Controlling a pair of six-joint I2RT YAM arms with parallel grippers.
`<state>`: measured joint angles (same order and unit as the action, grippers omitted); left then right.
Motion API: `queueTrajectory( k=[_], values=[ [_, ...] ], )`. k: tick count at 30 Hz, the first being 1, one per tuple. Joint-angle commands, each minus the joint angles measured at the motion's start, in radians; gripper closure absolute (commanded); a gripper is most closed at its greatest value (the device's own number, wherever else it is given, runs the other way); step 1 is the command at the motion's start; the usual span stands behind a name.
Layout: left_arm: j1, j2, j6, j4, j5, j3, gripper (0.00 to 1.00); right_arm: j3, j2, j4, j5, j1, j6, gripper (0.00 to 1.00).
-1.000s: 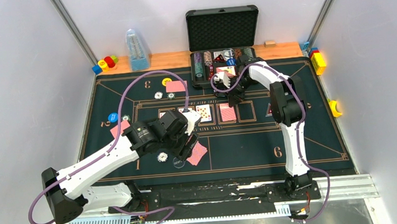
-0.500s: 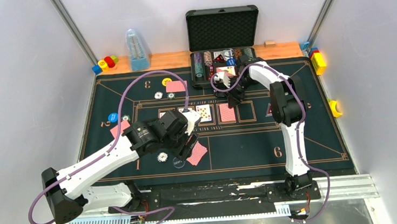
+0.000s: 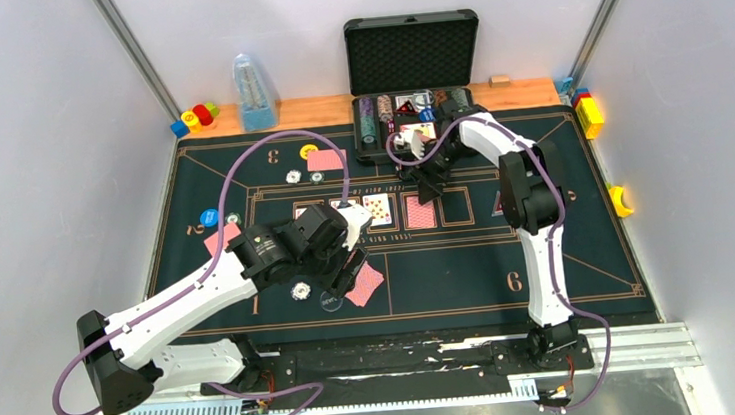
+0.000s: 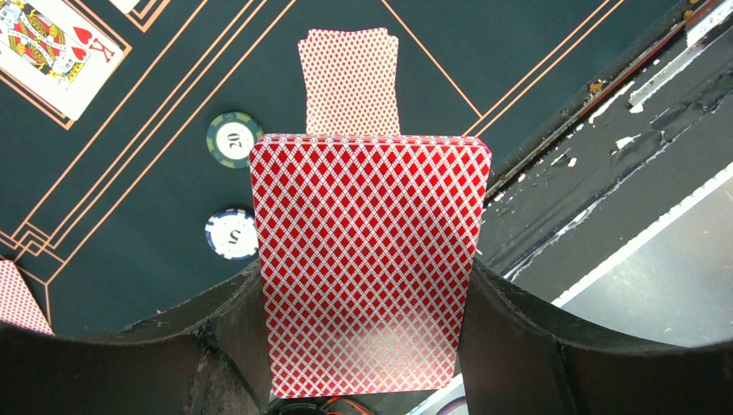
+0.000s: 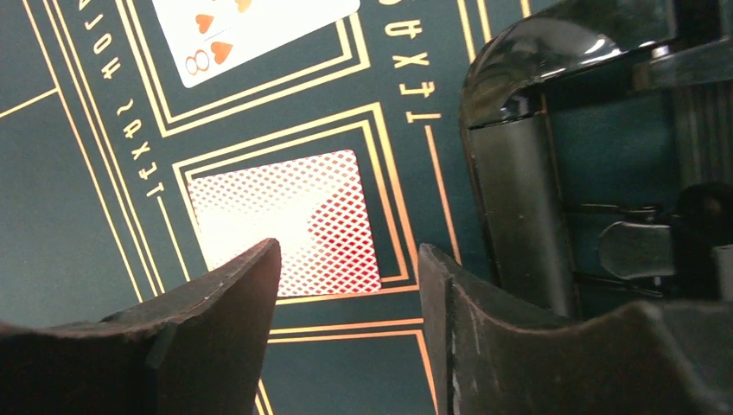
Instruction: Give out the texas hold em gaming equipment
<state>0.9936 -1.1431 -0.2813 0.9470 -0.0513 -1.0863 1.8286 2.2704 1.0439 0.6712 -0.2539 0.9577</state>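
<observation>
My left gripper [image 4: 363,290] is shut on a deck of red-backed playing cards [image 4: 370,259], held over the near part of the green mat [image 3: 449,271]. Below it lie a face-down card [image 4: 348,78], a green chip [image 4: 234,138] and a white chip [image 4: 231,233]. My right gripper [image 3: 429,184] hangs open just above a face-down card [image 5: 290,220] that lies flat in a gold-outlined box, with nothing between its fingers. A face-up card [image 3: 378,209] lies in the box to its left. More cards [image 3: 325,159], chips [image 3: 293,176] and discs [image 3: 209,218] lie at the left seats.
An open black case [image 3: 416,83] with chip rows stands at the mat's far edge, close behind my right gripper. A clear blue bottle [image 3: 253,92] and toy blocks [image 3: 195,116] stand at the back left. More blocks [image 3: 588,113] line the right wall.
My right gripper has opened and let go of the face-down card, which now lies in its box. The left arm and its deck have not moved.
</observation>
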Motion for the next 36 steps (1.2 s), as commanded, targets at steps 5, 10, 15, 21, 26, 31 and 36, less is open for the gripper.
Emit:
queueTrajectory(
  k=[5, 10, 15, 21, 26, 31, 36],
  values=[
    [0.0, -0.003, 0.012, -0.012, -0.001, -0.021, 1.0, 0.001, -0.15, -0.119, -0.07, 0.002, -0.064, 0.13],
    [0.0, 0.0, 0.012, -0.013, 0.001, -0.02, 1.0, -0.116, -0.325, -0.205, -0.086, 0.001, -0.122, 0.0],
    [0.0, 0.002, 0.011, -0.014, 0.01, -0.02, 1.0, -0.445, -0.612, -0.64, -0.1, -0.002, -0.487, 0.0],
    [0.0, 0.0, 0.01, -0.016, 0.015, -0.018, 1.0, -0.929, -0.961, -1.206, 0.02, -0.005, -1.377, 0.0],
    [0.0, -0.002, 0.011, -0.019, 0.023, -0.017, 1.0, -1.095, -1.028, -1.357, 0.155, -0.135, -1.648, 0.0],
    [-0.001, -0.001, 0.01, -0.017, 0.02, -0.019, 1.0, -1.04, -0.979, -1.294, 0.159, -0.282, -1.685, 0.0],
    [0.0, 0.008, 0.008, -0.017, 0.013, -0.018, 1.0, -0.972, -0.884, -1.273, 0.155, -0.374, -1.708, 0.01]
  ],
)
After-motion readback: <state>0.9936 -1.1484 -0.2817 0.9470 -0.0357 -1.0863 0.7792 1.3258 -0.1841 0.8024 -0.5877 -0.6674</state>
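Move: The deck held up in the left gripper, from which the next card comes, lies from the right hand about 24 cm left, some 24 cm back and roughly 13 cm higher; for the left hand it is right between its own fingers. The just-laid face-down card lies under the right fingertips, 3 cm back and 3 cm left. The 8 of hearts is about 14 cm left and 1 cm back, and the case handle roughly 9 cm ahead and 2 cm left. The face-down card is left behind in its printed box as the right hand opens fully and rises almost straight up about 13 cm. It then swings back and left towards the deck in the left gripper, ending some 18 cm farther back, while the wrist rolls and turns about 50 degrees until the open fingers point left, almost level. The left hand keeps its hold on the deck. ##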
